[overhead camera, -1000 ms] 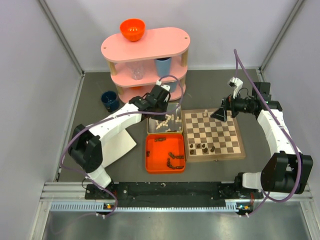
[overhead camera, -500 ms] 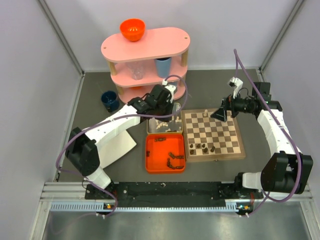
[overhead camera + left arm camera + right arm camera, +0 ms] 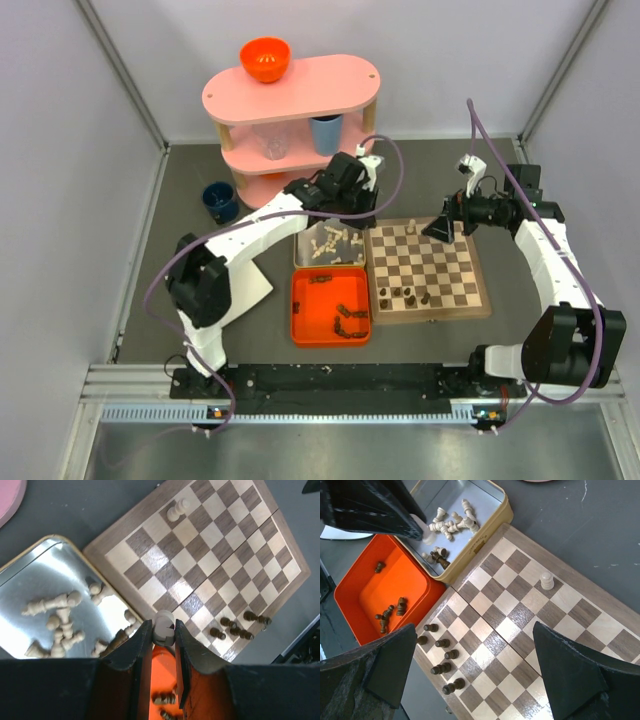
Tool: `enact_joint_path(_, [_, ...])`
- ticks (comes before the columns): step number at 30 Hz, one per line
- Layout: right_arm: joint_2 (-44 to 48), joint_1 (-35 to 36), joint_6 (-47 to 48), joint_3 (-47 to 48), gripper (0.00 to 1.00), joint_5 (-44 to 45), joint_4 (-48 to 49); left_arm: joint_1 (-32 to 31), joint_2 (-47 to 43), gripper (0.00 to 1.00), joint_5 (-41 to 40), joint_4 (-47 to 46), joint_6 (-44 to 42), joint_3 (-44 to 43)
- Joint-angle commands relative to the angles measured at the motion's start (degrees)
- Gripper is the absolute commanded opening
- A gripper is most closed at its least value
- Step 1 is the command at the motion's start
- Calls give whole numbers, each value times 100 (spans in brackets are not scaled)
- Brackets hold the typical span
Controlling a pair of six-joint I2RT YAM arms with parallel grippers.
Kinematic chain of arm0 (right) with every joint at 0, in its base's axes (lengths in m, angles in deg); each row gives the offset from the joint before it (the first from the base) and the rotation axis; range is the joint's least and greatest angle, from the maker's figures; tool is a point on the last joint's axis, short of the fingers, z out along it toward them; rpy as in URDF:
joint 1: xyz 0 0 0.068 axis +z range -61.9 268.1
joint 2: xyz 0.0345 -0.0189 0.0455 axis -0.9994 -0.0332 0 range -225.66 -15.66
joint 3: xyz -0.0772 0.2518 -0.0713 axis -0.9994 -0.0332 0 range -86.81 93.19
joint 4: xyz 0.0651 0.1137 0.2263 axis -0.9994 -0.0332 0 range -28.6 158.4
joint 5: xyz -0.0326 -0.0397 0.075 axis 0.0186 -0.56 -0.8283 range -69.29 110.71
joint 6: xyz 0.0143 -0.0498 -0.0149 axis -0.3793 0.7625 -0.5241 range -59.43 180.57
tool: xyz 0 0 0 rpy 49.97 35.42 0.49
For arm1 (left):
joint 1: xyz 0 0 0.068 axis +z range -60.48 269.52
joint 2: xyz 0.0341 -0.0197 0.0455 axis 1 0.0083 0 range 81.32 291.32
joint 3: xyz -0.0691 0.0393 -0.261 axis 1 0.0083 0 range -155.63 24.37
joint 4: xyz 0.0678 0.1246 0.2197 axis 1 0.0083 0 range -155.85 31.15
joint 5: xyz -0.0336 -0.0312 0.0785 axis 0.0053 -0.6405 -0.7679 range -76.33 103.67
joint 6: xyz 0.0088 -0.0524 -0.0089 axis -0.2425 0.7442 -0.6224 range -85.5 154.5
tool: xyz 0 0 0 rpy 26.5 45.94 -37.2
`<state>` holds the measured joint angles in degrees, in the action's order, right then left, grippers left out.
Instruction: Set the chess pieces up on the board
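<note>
My left gripper [image 3: 163,627] is shut on a pale cream chess piece [image 3: 163,624] and hangs over the seam between the silver tin [image 3: 45,575] and the board's [image 3: 200,560] left edge. In the top view this gripper [image 3: 358,212] is just left of the board [image 3: 440,265]. One pale piece [image 3: 412,226] stands on the far row. Several dark pieces [image 3: 405,295] stand at the near left corner. My right gripper [image 3: 482,675] is open and empty above the board's far side [image 3: 520,615].
The tin [image 3: 328,240] holds several pale pieces. The orange tray [image 3: 330,305] in front of it holds several dark ones. A pink shelf [image 3: 290,100] with an orange bowl [image 3: 265,58] stands behind. A blue cup [image 3: 219,200] sits at the left.
The left arm has swung right, from over the tin toward the board's left edge, with the pale piece in its jaws. The right arm has not moved.
</note>
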<state>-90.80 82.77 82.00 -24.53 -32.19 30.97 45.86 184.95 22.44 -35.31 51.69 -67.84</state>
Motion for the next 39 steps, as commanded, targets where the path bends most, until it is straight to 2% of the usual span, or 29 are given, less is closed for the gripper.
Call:
enact_joint_path(1, [183,-30,72,47,99,122,157,-20,638,0,449,-339,30,-762])
enact_joint_path(13, [201,-30,45,82,99,474,157,-11,1870,0,230,-269,206,-1870])
enact_joint_path(21, [166,-30,19,91,99,571,166,-11,2468,0,-401,144,548,-2495])
enact_joint_path(28, [139,-30,10,91,99,562,166,-46,2662,0,-1123,681,961,-2891])
enact_joint_path(39, [122,-30,10,91,99,597,166,-116,2934,0,-1238,812,1032,-3145])
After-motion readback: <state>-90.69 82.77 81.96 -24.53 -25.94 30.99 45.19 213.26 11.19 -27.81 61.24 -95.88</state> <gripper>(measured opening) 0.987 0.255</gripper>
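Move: Ahead of the left hand, which already holds a white chess piece, the board's far-left corner square lies about 8 cm forward, 5 cm to the right and 16 cm below. The lone standing white piece is some 8 cm to the right of that square, level with it. The metal tray's middle is about 7 cm left of the hand and 6 cm ahead; the orange tray's, 12 cm back and 6 cm left. From the right hand the corner square is roughly 9 cm ahead, 15 cm left, 17 cm below. Carrying the white piece from beside the metal tray to over the board's far-left corner, the left hand sweeps forward and down about 8 cm each. It also swings some 6 cm right at first, then eases back left a little as the wrist turns about 15 degrees counter-clockwise. The fingers keep their hold and the hand is still sinking at the end. ##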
